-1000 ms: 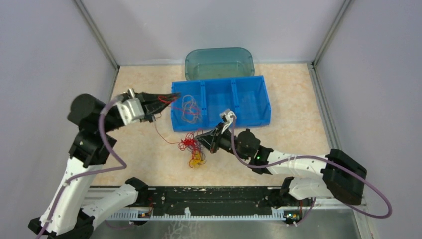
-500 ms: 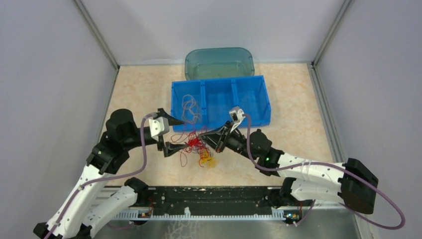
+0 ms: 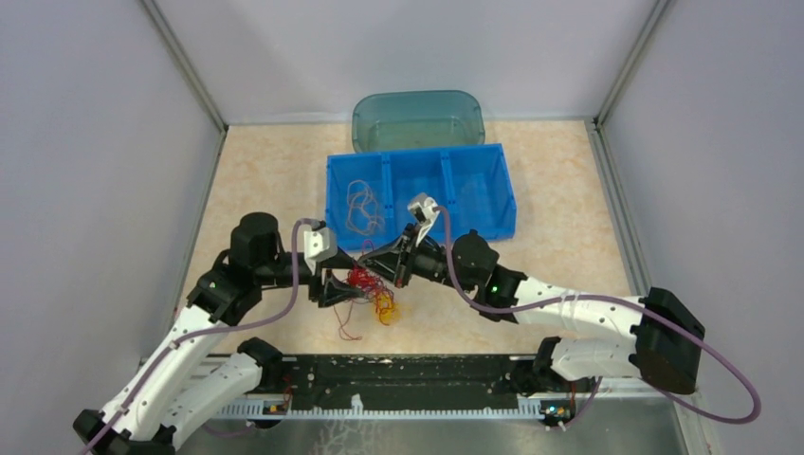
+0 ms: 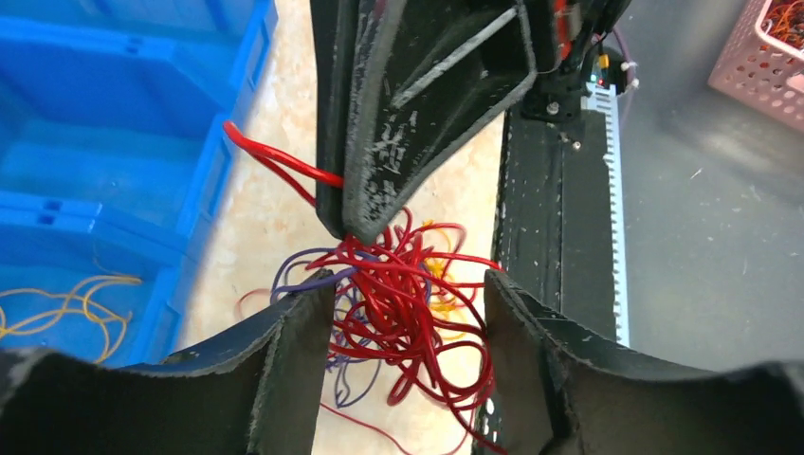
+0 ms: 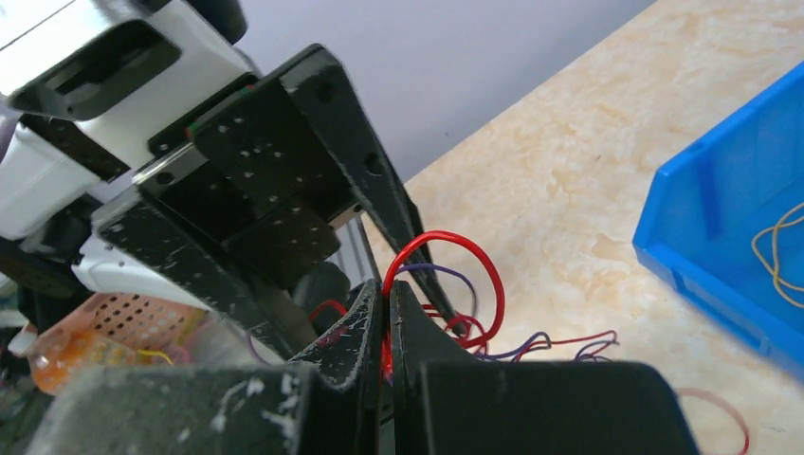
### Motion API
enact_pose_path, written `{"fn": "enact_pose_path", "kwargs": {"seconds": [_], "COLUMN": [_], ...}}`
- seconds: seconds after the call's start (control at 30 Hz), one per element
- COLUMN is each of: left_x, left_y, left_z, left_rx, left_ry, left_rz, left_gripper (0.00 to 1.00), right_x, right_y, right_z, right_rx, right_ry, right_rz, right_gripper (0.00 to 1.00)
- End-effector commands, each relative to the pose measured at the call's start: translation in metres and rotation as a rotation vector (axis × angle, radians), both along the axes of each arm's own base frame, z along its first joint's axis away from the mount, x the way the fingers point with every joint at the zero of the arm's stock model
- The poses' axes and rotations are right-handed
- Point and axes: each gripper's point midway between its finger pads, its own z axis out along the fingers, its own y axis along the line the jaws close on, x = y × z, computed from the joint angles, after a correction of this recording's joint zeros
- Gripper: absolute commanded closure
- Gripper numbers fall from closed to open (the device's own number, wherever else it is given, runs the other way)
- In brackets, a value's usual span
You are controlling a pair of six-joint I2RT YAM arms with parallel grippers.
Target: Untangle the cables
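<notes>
The cables [image 3: 373,290] form a red, yellow-orange and purple clump hanging above the table in front of the blue bin [image 3: 479,204]. My left gripper [image 3: 352,280] is open. In the left wrist view its fingers [image 4: 294,351] stand on either side of the clump [image 4: 403,294] without pinching it. My right gripper [image 3: 366,264] reaches in from the right and is shut on a red strand at the top of the clump. The right wrist view shows that red loop [image 5: 474,275] rising from the closed right gripper [image 5: 387,289]. A thin red strand [image 3: 346,327] trails toward the near edge.
An orange cable [image 3: 360,204] lies loose in the bin's left compartment. A teal lid [image 3: 417,118] sits behind the bin. A black rail [image 3: 398,374] runs along the near edge. Grey walls close in both sides. A pink perforated basket [image 4: 768,47] stands beyond the rail.
My left gripper left the bin's left corner, opened, and came down around the clump. My right gripper shifted slightly left and back, still holding the red strand.
</notes>
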Motion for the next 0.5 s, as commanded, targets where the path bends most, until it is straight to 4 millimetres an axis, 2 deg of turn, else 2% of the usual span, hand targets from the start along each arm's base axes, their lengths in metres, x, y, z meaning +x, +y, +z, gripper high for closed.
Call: {"fn": "enact_pose_path", "kwargs": {"seconds": [0.0, 0.03, 0.07, 0.1, 0.17, 0.3, 0.4, 0.47], "left_x": [0.004, 0.005, 0.006, 0.008, 0.01, 0.009, 0.009, 0.012], "left_y": [-0.002, -0.001, -0.001, 0.001, 0.003, 0.003, 0.002, 0.002], "left_z": [-0.006, -0.006, -0.006, -0.006, -0.005, 0.005, 0.013, 0.024], "left_rx": [0.006, 0.01, 0.013, 0.017, 0.021, 0.001, -0.018, -0.039], "left_ry": [0.004, -0.003, -0.006, -0.011, -0.024, -0.016, 0.007, 0.001], "left_rz": [0.009, 0.009, 0.018, 0.032, 0.052, 0.069, 0.081, 0.102], "left_gripper": [0.47, 0.6, 0.77, 0.86, 0.98, 1.0, 1.0, 1.0], "right_x": [-0.01, -0.009, -0.008, -0.006, -0.001, 0.004, -0.002, -0.007], "right_y": [0.011, 0.01, 0.007, 0.004, -0.005, -0.023, -0.036, -0.044], "right_z": [0.035, 0.032, 0.031, 0.025, 0.018, -0.013, -0.046, -0.066], "right_rx": [0.051, 0.046, 0.045, 0.037, 0.023, -0.071, -0.159, -0.202], "right_ry": [-0.08, -0.073, -0.072, -0.063, -0.043, -0.005, 0.03, 0.071], "right_rz": [0.059, 0.048, 0.037, 0.019, -0.032, -0.092, -0.089, -0.091], "right_gripper": [0.99, 0.91, 0.78, 0.69, 0.51, 0.24, 0.12, 0.09]}}
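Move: The left hand's open fingers already straddle the red cable tangle, its middle about 2 cm to the right and 2 cm below. Purple strands hang some 3 cm ahead, 2 cm right and 5 cm below; the yellow cables lie roughly 3 cm back, 4 cm right and 18 cm below. The blue bin's left compartment is about 19 cm ahead, 2 cm left. From the right hand, still pinching the red cable, the tangle lies 2 cm back, 5 cm below, not off to either side. Almost in place, the left hand sinks about 1 cm and shuts its fingers on the red tangle, pinching it just below the right fingertips. The right hand meanwhile opens wide, lets go of the red cable, then backs off to the right and down, about 4 cm, away from the left fingers. ##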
